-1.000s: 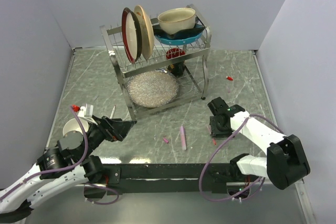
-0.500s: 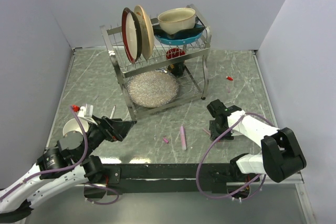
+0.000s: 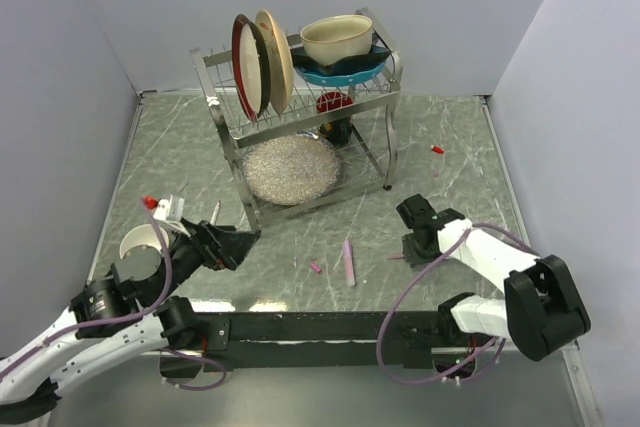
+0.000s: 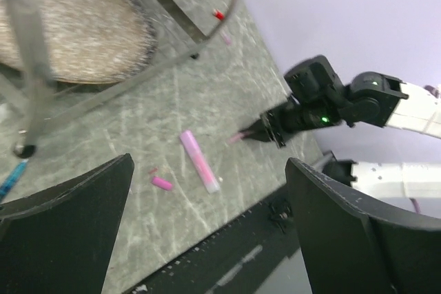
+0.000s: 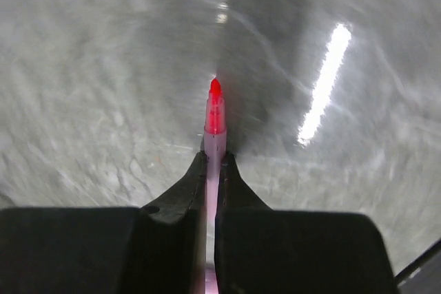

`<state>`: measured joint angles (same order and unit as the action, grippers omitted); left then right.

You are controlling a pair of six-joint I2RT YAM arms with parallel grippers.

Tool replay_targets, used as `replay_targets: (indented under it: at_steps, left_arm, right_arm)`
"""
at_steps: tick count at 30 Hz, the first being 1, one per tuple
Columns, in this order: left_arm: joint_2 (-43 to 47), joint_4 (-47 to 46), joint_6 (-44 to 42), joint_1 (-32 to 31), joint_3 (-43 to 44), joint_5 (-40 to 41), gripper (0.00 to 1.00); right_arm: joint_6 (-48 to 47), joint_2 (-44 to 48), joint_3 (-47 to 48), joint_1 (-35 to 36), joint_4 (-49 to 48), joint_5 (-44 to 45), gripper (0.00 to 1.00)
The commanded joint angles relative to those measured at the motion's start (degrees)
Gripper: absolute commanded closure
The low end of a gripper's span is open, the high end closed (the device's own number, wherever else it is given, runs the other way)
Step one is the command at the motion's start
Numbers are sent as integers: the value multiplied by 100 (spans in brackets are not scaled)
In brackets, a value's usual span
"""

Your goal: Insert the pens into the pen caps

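My right gripper (image 5: 214, 160) is shut on a whitish pen (image 5: 214, 132), whose red tip pokes out ahead of the fingers just above the table. In the top view that gripper (image 3: 408, 248) sits right of centre, with the pen's tip (image 3: 394, 256) pointing left. A pink pen (image 3: 347, 261) lies at front centre, with a small pink cap (image 3: 315, 268) to its left. A red cap (image 3: 437, 149) lies far right. A dark blue pen (image 4: 12, 178) rests by the rack's foot. My left gripper (image 3: 235, 244) hangs open and empty, its fingers (image 4: 62, 232) wide apart to the left of the pink pen (image 4: 199, 160) and pink cap (image 4: 162, 183).
A metal dish rack (image 3: 300, 112) stands at the back centre with plates, a bowl and a round silvery dish (image 3: 292, 169) under it. A white cup (image 3: 133, 241) sits by the left arm. Walls close the table on three sides.
The right gripper has shut on the red-tipped pen. The left arm has barely shifted.
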<state>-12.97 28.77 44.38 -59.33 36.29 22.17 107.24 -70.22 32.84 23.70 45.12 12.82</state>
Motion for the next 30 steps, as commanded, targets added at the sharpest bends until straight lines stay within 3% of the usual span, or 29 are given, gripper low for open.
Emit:
replay_targets:
  at_steps: [1,7,13,19,30]
  left_arm:
    - [-748,-284,-167,-8,563,-843,4]
    - [-1944,-943,-9,-17,739,-2311,10]
    - [-2798,-1892,237,-17,633,-2973,14]
    - [-3281,-2359,247,-17,677,-3307,19]
    - [-3625,-3088,624,-17,519,-4098,31]
  right_arm:
    - [-2437,717,-155,125,-1265,810,100]
    - [-4086,2412,-286,1029,-2330,64,100]
    - [-4255,3672,-646,2295,-3656,-613,100]
    - [-4439,3963,-735,2999,-4677,-894,100]
    - [-4668,3840,-551,3492,-5172,-693,100]
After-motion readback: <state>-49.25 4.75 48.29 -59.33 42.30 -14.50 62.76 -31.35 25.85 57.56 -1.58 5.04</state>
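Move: The pen already pinched in the right gripper lies about 37 cm to the left gripper's right, 5 cm ahead and 26 cm below. From the right gripper, the left gripper that it is to be taken to is some 37 cm left, 5 cm back and 26 cm higher. On the table at the right fingertips' level, the pink marker lies about 14 cm left of the right gripper and 2 cm back, the small pink cap 23 cm left and 3 cm back. Keep the right fingers shut on the pen and raise it about 24 cm while carrying it some 18 cm left, first bulging slightly forward, then drawing back; swing the fingers up from pointing down to roughly level, aimed at the left gripper. Meanwhile bring the left gripper about 16 cm right and a little back to meet the pen, turning it some 35 degrees clockwise and narrowing its opening partway, without gripping yet. ##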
